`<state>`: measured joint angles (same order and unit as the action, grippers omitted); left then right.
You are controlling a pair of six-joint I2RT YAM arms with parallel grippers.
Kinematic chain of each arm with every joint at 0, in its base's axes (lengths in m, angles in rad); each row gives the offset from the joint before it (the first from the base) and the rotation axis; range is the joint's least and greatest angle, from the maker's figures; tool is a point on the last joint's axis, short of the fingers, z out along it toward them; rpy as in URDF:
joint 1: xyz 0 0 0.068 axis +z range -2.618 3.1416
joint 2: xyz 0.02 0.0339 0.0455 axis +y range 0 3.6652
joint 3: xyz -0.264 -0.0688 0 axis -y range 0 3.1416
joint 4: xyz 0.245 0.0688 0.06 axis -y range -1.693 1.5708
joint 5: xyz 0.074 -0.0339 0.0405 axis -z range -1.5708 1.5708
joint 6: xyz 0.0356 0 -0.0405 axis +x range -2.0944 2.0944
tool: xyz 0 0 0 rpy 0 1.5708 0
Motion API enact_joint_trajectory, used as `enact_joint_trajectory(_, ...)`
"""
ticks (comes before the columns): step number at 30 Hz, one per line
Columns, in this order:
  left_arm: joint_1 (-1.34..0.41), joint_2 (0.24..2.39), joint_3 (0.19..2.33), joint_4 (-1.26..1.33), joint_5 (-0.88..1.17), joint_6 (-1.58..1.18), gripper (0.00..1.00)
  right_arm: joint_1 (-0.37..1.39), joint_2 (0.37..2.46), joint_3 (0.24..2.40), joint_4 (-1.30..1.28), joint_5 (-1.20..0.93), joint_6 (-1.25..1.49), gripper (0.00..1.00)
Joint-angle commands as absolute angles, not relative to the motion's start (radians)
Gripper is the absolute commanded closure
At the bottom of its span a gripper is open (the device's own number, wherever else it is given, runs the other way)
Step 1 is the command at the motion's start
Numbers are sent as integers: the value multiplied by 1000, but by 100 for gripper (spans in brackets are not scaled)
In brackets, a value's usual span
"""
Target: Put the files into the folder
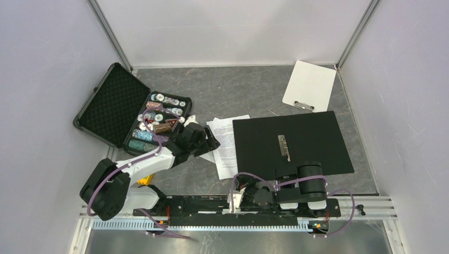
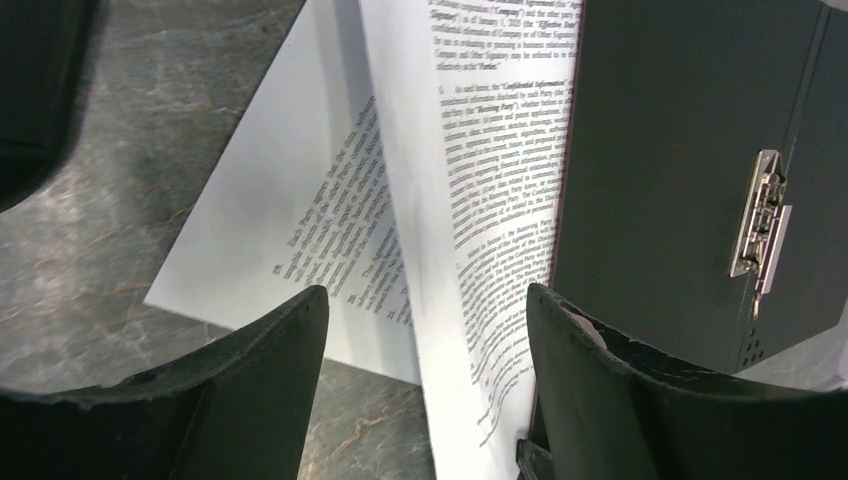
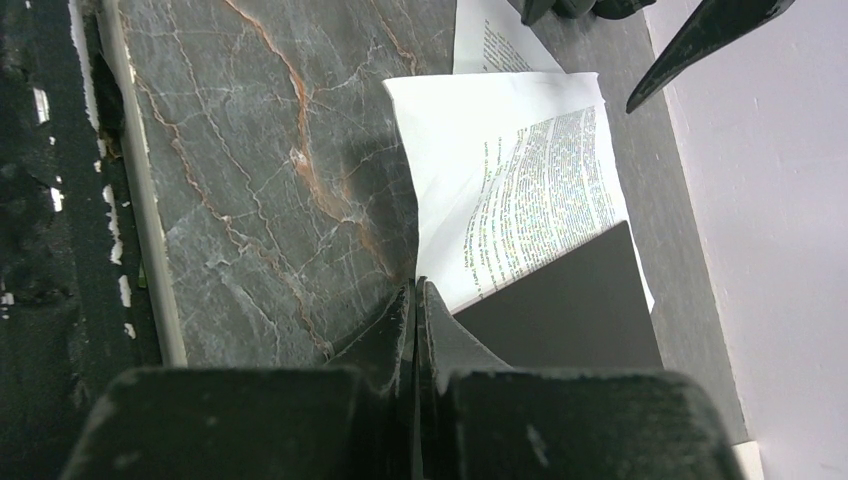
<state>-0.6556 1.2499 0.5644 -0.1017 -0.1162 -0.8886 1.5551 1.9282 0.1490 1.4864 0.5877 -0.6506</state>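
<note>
The folder (image 1: pixel 296 143) lies open at centre right, black inside up, with its metal clip (image 1: pixel 284 147) at the spine. The files (image 1: pixel 226 138), white sheets with black text, lie just left of it, their right edge under the folder's left edge. My left gripper (image 1: pixel 210 142) is at the sheets' left side. In the left wrist view it (image 2: pixel 428 295) is open, and a lifted, curled sheet (image 2: pixel 480 200) stands between the jaws, next to the folder (image 2: pixel 670 150). My right gripper (image 3: pixel 415 290) is shut on the near corner of the top sheet, low by the arm bases; sheets (image 3: pixel 520 190) lie ahead of it.
An open black foam-lined case of chips (image 1: pixel 132 114) stands at the left, right behind my left arm. A blank white clipboard (image 1: pixel 310 84) lies at the back right. Walls close in three sides; a metal rail (image 1: pixel 238 203) runs along the near edge.
</note>
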Motion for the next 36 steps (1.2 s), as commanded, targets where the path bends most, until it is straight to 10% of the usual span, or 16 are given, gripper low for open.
enact_joint_trajectory(1, -649, 1290, 552, 65, -104, -914, 23, 1549, 1901, 152, 1957, 607, -620, 100)
enact_joint_trajectory(17, -649, 1366, 511, 173, -81, -957, 25, 1549, 1868, 147, 1956, 641, -576, 100)
enact_joint_trajectory(24, -649, 1369, 501, 221, -53, -973, 51, 1549, 1866, 129, 1957, 647, -565, 99)
enact_joint_trajectory(32, -649, 1317, 555, 81, -94, -914, 97, 1555, 1768, 53, 1957, 666, -455, 62)
enact_joint_trajectory(36, -649, 1281, 599, 6, -133, -857, 98, 1556, 1615, -35, 1898, 661, -371, 40)
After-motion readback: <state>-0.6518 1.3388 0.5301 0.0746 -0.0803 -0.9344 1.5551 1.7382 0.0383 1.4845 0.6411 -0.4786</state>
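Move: The top sheet's raised left edge runs almost between the left hand's open fingers, about 1 cm ahead, 2 cm to the right and 1 cm lower. That sheet's middle lies some 7 cm to the right and 1 cm back; the folder's left edge is roughly 10 cm to the right, 1 cm back. The right hand already holds the sheet's near right corner, with the raised edge 17 cm ahead and 11 cm left. The left fingers pinch the top sheet's raised left edge: the hand creeps about 2.5 cm to the right and forward while sinking roughly 1.5 cm, shuts, then eases slightly back left. The right hand rises 1 cm with the corner still held, then opens to about half and comes free of it, drawing off some 2.5 cm right and another 1.5 cm up. ##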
